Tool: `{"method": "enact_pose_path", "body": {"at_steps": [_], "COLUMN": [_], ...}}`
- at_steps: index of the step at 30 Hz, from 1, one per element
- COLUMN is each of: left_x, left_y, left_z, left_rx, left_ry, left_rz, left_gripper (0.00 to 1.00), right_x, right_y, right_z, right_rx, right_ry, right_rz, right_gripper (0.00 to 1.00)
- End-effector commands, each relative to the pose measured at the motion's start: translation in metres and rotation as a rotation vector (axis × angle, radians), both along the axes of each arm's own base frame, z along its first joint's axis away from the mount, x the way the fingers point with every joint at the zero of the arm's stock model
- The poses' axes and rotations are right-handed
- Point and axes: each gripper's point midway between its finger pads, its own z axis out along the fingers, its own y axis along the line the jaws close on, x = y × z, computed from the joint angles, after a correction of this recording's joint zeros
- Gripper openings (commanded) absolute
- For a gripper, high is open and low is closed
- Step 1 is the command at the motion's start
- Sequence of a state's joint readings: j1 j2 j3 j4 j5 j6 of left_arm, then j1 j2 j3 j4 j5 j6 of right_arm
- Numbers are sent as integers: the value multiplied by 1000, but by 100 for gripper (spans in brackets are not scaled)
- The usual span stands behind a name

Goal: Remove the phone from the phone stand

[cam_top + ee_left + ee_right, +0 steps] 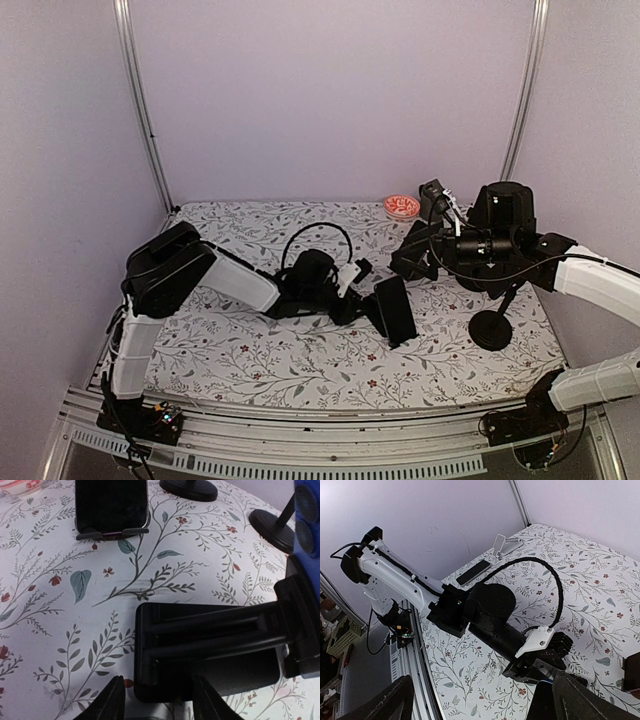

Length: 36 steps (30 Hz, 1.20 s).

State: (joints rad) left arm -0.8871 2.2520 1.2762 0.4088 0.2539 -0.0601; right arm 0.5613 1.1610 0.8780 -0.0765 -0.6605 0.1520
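Note:
The phone is a dark slab with a blue back and stands mid-table, propped on the black phone stand. In the left wrist view the stand's ribbed arm runs right to the phone. My left gripper reaches in from the left and is closing on the stand's flat lower end, one finger on each side; from above this gripper is just left of the phone. My right gripper hangs open and empty above the table's right side, looking down at the left arm and the phone's edge.
A second black phone leans in another stand beyond the first one. Two round black stand bases sit to the right, a pink bowl at the back. A white stand and a flat dark phone lie near the left wall.

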Motion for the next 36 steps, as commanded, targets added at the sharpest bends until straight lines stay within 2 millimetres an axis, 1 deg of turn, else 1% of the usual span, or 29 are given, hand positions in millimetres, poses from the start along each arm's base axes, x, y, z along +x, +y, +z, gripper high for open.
{"method": "enact_pose_path", "body": {"at_steps": [1, 3, 9, 13, 16, 19, 20, 24, 28, 32, 36], "left_x": [2, 7, 14, 18, 21, 25, 25, 23, 24, 22, 31], "left_y": [-2, -4, -14, -10, 3, 21, 28, 54, 78, 95, 106], "left_z": [-8, -9, -11, -13, -9, -4, -5, -1, 3, 4, 0], "left_rx": [16, 18, 11, 21, 16, 32, 48, 78, 126, 173, 204], "left_ry": [-13, -19, -24, -15, -3, -2, -4, 2, -34, -86, -104], "left_rz": [-33, -33, -52, -66, -78, -88, -96, -154, -175, -218, -262], "left_gripper": [46, 44, 37, 27, 18, 14, 13, 11, 11, 10, 11], "right_x": [3, 3, 3, 2, 2, 1, 1, 1, 0, -1, -1], "right_y": [1, 1, 0, -1, -2, -1, -1, 0, 2, 4, 7], "right_z": [8, 5, 4, 4, 2, 0, 0, -1, -6, -10, -14], "right_rx": [0, -2, -4, -9, -15, -16, -16, -17, -15, -9, -5], "right_ry": [-24, -16, -18, -16, -14, -14, -14, -12, -4, 12, 28], "right_rz": [6, 11, 3, 0, 1, 5, 8, 15, 28, 44, 59], "right_gripper": [99, 99, 99, 99, 99, 99, 99, 99, 99, 99, 99]}}
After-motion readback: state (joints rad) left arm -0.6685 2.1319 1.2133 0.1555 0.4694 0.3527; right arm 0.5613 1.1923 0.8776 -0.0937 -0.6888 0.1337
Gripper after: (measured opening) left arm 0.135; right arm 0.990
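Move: The black phone stand with the phone on it is just beyond the left fingertips: its middle is roughly 6 cm to the right, 3 cm nearer the base and 4 cm higher. A second phone on a stand lies about 12 cm ahead and 12 cm right of the left hand, and a bare round-based stand some 30 cm right and 5 cm back. From the idle right hand the black phone stand is about 11 cm ahead, 5 cm left and 20 cm below. With its fingers half open and pointing right and down, the left hand eases about 1.5 cm right and as much forward, low over the table, and closes nearly shut to pinch the stand near its hinge, at the far end of the base. Keeping that pinch, it drags the stand some 10 cm to the left at almost constant height, drawing slightly forward while the wrist turns about 10 degrees clockwise and its left side rises by a similar amount. ##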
